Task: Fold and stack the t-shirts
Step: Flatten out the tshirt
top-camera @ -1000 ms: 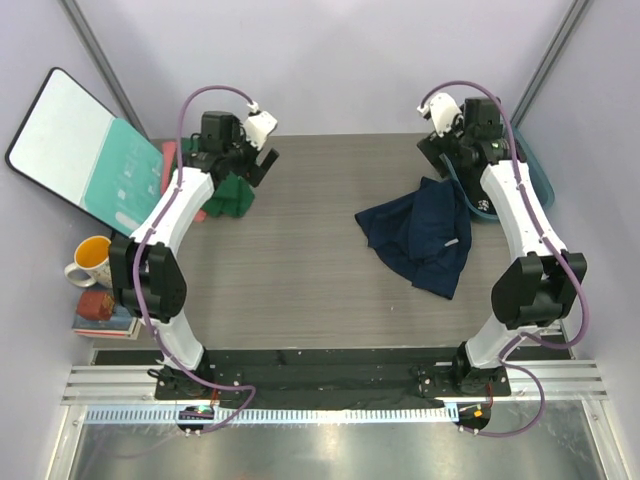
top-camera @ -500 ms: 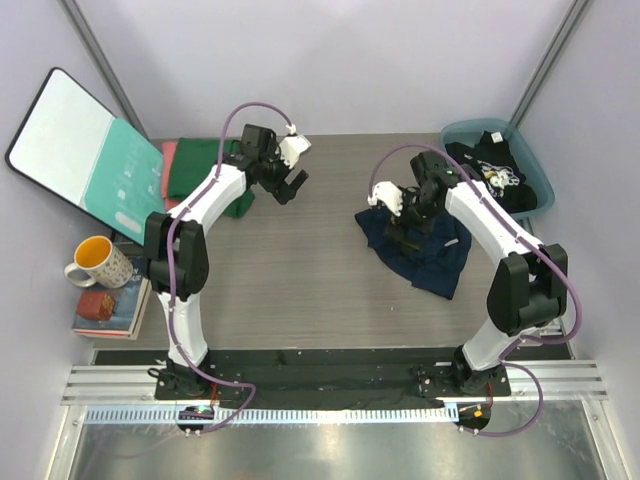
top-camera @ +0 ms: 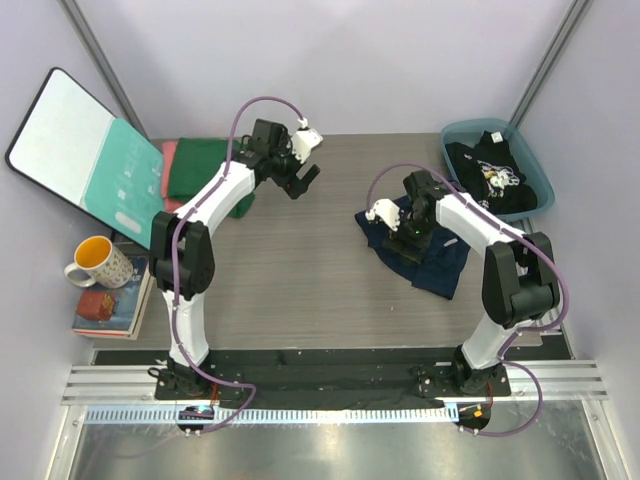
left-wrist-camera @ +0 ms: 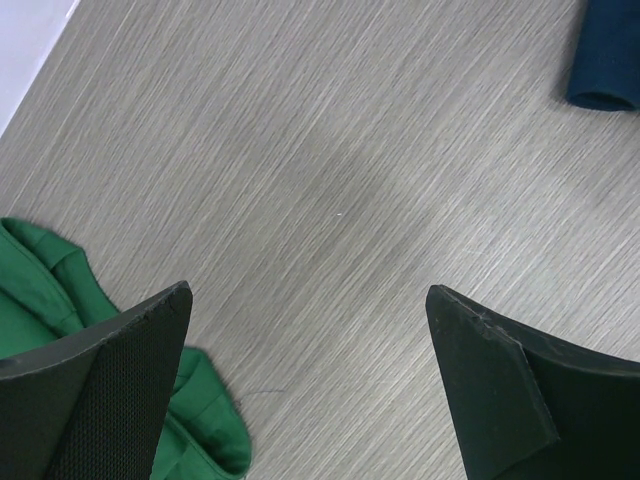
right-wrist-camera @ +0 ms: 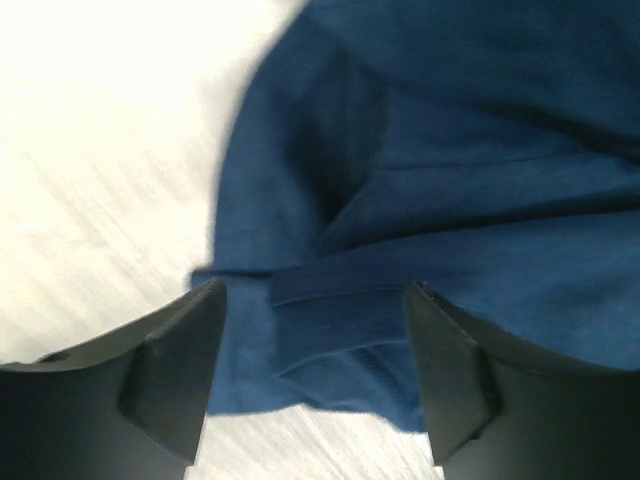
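Observation:
The navy blue t-shirt (top-camera: 445, 262) lies crumpled right of the table's middle. My right gripper (top-camera: 405, 236) hangs open just over its left part. In the right wrist view the navy cloth (right-wrist-camera: 450, 150) covers the middle and right of the frame and the shirt's edge lies between the open fingers of that gripper (right-wrist-camera: 312, 292). The dark green t-shirt (top-camera: 198, 167) lies folded at the back left on the salmon-pink one (top-camera: 168, 160). My left gripper (top-camera: 299, 184) is open and empty over bare table, right of the green shirt (left-wrist-camera: 35, 305). The black printed t-shirt (top-camera: 495, 178) lies in the bin.
A teal bin (top-camera: 462, 131) stands at the back right corner. A teal-and-white board (top-camera: 70, 145) leans at the left. A yellow mug (top-camera: 90, 262) and books (top-camera: 103, 312) sit off the table's left edge. Bare wood table (left-wrist-camera: 330, 150) lies between the shirts.
My left gripper has swung right, away from the green shirt, out over the table. My right gripper has come from the bin down onto the navy shirt's left part.

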Controlling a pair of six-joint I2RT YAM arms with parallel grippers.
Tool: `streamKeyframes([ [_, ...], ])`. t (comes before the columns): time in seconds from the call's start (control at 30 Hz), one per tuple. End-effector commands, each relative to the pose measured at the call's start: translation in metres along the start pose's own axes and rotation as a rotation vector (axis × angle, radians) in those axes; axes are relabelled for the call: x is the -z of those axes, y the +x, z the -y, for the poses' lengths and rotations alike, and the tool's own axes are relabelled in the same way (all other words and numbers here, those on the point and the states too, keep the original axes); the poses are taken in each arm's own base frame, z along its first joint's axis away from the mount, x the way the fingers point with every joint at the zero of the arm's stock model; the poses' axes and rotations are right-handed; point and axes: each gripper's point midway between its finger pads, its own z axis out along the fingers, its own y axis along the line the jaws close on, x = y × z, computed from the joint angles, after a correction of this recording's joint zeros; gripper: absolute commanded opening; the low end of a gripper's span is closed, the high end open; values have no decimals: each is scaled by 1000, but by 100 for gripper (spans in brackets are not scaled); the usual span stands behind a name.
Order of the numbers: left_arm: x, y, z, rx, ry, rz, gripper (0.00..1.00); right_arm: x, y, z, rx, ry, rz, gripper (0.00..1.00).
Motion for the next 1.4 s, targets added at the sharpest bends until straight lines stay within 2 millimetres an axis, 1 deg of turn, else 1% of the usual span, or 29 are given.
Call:
streamKeyframes([
  [0.0, 11, -12, -2, 11, -19, 49, 100, -7, -8, 43, -38, 184, 2, 68],
  [0.03, 13, -11, -1, 12, -20, 51, 100, -6, -7, 49, -45, 211, -9, 57],
  [0.1, 16, -10, 1, 13, -22, 52, 100, -6, -11, 61, -51, 256, -8, 44],
  [0.13, 16, -8, 2, 13, -22, 48, 100, -5, -9, 66, -52, 281, -22, 30],
  [0.17, 17, -8, 1, 14, -27, 51, 100, -6, -9, 68, -46, 283, -23, 22],
  [0.2, 17, -5, 2, 14, -26, 46, 100, -2, -6, 76, -46, 325, -48, 17],
  [0.23, 18, -5, 2, 14, -27, 46, 100, -1, -6, 79, -43, 338, -56, 5],
  [0.27, 17, -4, 2, 15, -30, 44, 100, 2, -5, 82, -41, 354, -63, 1],
  [0.33, 18, -3, 3, 14, -29, 43, 100, 9, -8, 87, -23, 377, -58, 1],
  [0.4, 17, -2, 5, 12, -17, 46, 100, 24, -17, 98, -12, 423, -39, 1],
  [0.43, 16, -2, 6, 10, -12, 47, 100, 33, -23, 103, -8, 449, -25, 1],
  [0.5, 12, -3, 8, 8, 4, 55, 98, 63, -43, 124, -3, 544, 31, 1],
  [0.53, 10, -3, 9, 6, 10, 56, 97, 82, -53, 132, -3, 597, 66, 1],
  [0.57, 10, -6, 10, 6, 20, 66, 96, 112, -71, 149, -2, 691, 126, 1],
  [0.63, 4, -8, 13, 3, 36, 76, 95, 151, -91, 166, 8, 810, 205, 1],
  [0.67, 0, -10, 15, 0, 47, 80, 95, 189, -108, 177, 18, 922, 288, 1],
  [0.73, -6, -15, 20, -6, 66, 99, 94, 227, -121, 186, 32, 1040, 361, 1],
  [0.77, -11, -18, 25, -13, 82, 106, 93, 261, -134, 191, 35, 1138, 439, 1],
  [0.8, -14, -21, 29, -19, 102, 122, 93, 276, -137, 194, 27, 1185, 463, 1],
  [0.83, -16, -29, 30, -32, 101, 155, 92, 287, -143, 192, 38, 1214, 485, 1],
  [0.87, -20, -33, 36, -45, 118, 173, 92, 308, -148, 192, 39, 1270, 527, 1],
  [0.9, -25, -35, 41, -52, 131, 184, 92, 319, -151, 190, 43, 1299, 547, 1],
  [0.93, -28, -46, 43, -66, 138, 230, 92, 326, -155, 187, 64, 1324, 549, 1],
  [1.0, -38, -51, 53, -70, 157, 255, 93, 358, -166, 180, 85, 1425, 624, 1],
  [1.03, -40, -62, 56, -63, 164, 298, 93, 368, -169, 176, 98, 1455, 640, 1],
  [1.07, -44, -65, 62, -56, 174, 314, 94, 380, -178, 171, 131, 1482, 659, 1],
  [1.2, -55, -77, 82, -19, 236, 372, 95, 412, -188, 164, 146, 1539, 693, 1],
  [1.27, -60, -78, 98, -14, 285, 386, 95, 423, -191, 162, 155, 1557, 704, 1],
  [1.37, -65, -76, 115, -20, 338, 386, 95, 432, -191, 160, 181, 1591, 695, 1],
])
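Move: Just beneath the right hand spreads the crumpled navy t-shirt, its middle about 2 cm ahead, 4 cm to the right and 2 cm below the finger pads. From the same hand, the laundry basket stands some 20 cm ahead and 22 cm to the right. From the left hand, the navy t-shirt's middle is about 14 cm back, 30 cm right and 10 cm down; the green t-shirt lies roughly 4 cm ahead and 23 cm left of it. Skimming forward about 5 cm and slightly down across the navy t-shirt, the right hand shuts its fingers on the cloth, then hoists it forward and some 40 cm up, the wrist tipping up about 85 degrees until the fingers point forward. The left hand, still wide open, first eases down and back a little, then swings about 12 cm right towards the shirt, rolling its left side down and turning clockwise. ##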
